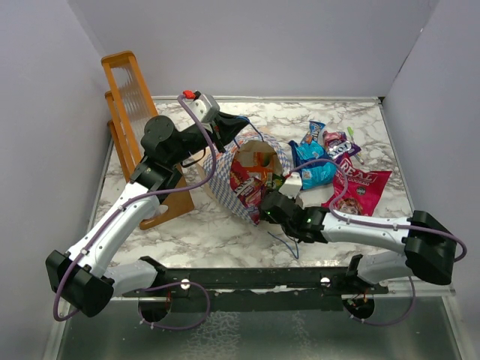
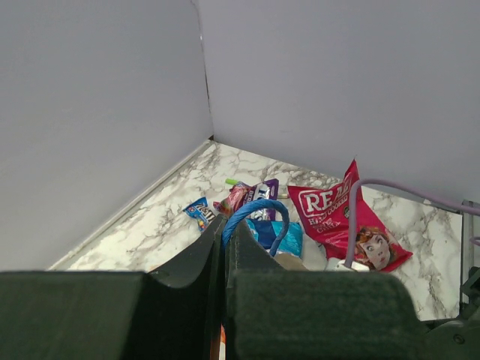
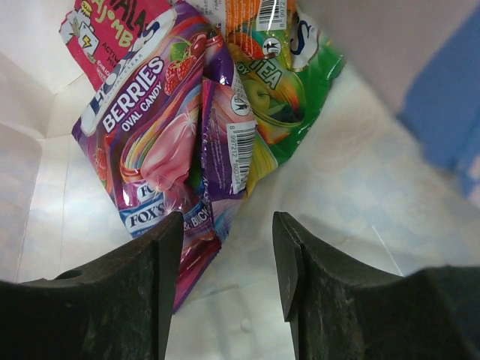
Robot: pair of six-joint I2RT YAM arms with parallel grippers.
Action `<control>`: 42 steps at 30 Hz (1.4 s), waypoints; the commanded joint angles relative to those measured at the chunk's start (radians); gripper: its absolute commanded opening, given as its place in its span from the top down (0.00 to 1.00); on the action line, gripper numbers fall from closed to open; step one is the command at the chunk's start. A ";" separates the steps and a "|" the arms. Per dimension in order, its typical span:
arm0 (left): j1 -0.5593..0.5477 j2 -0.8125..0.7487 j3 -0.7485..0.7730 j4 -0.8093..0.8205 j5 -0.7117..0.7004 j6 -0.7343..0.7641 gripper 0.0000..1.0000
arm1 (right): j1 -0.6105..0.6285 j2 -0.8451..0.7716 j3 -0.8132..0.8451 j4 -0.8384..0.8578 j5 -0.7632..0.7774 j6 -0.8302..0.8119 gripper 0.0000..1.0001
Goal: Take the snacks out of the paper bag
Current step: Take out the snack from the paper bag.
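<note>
The paper bag [image 1: 222,192] lies on its side on the marble table, its mouth towards my arms. My left gripper [image 1: 246,127] is at the bag's upper rim. In the left wrist view it [image 2: 223,225] is shut on the blue cord handle [image 2: 259,208]. My right gripper [image 1: 268,207] is at the bag's mouth. In the right wrist view it [image 3: 229,225] stands open over the cream inside [image 3: 337,172], gripping nothing. Just ahead lie a purple berries packet [image 3: 161,127], a green-yellow candy bag [image 3: 281,82] and a pink-red packet [image 3: 112,30]. On the table lie the pink REAL pouch [image 1: 361,187] and a blue packet [image 1: 313,171].
An orange wooden rack [image 1: 131,97] stands at the back left, behind my left arm. Small purple and blue packets [image 1: 334,142] lie near the back right. The bag's second blue cord [image 1: 289,244] trails on the table by my right arm. Grey walls enclose three sides.
</note>
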 commanded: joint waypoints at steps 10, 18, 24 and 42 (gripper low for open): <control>-0.006 -0.025 -0.002 0.044 -0.013 0.006 1.00 | 0.004 0.162 -0.012 0.224 0.040 0.043 0.56; -0.008 -0.028 0.000 0.042 -0.013 0.009 1.00 | 0.004 0.170 0.027 0.184 0.081 0.043 0.74; -0.008 -0.029 0.001 0.042 -0.013 0.008 1.00 | 0.004 0.088 0.063 0.112 0.107 0.011 0.98; -0.010 -0.023 -0.002 0.043 -0.019 0.006 1.00 | 0.004 -0.376 0.116 0.104 0.018 -0.278 0.99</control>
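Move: The purple berries candy pack lies inside the checked paper bag, its middle about 5 cm ahead, 3 cm left and 3 cm below my open right fingers. Behind it, some 9 cm ahead of them, are a red snack pack 5 cm to their left and a green pack 2 cm to their right. Outside, a blue pack is roughly 12 cm ahead and 13 cm right. From my left hand, which holds the bag's handle, the candy pack is about 37 cm below, 2 cm back and 1 cm right. With my right hand I ease left, down and forward, not quite 3 cm each way, onto the near end of the berries pack and shut my fingers to pinch it. Then I lift some 15 cm towards the bag's mouth, drifting a little right, with the fingers tipping up. My left hand stays put, keeping its hold on the blue handle. ##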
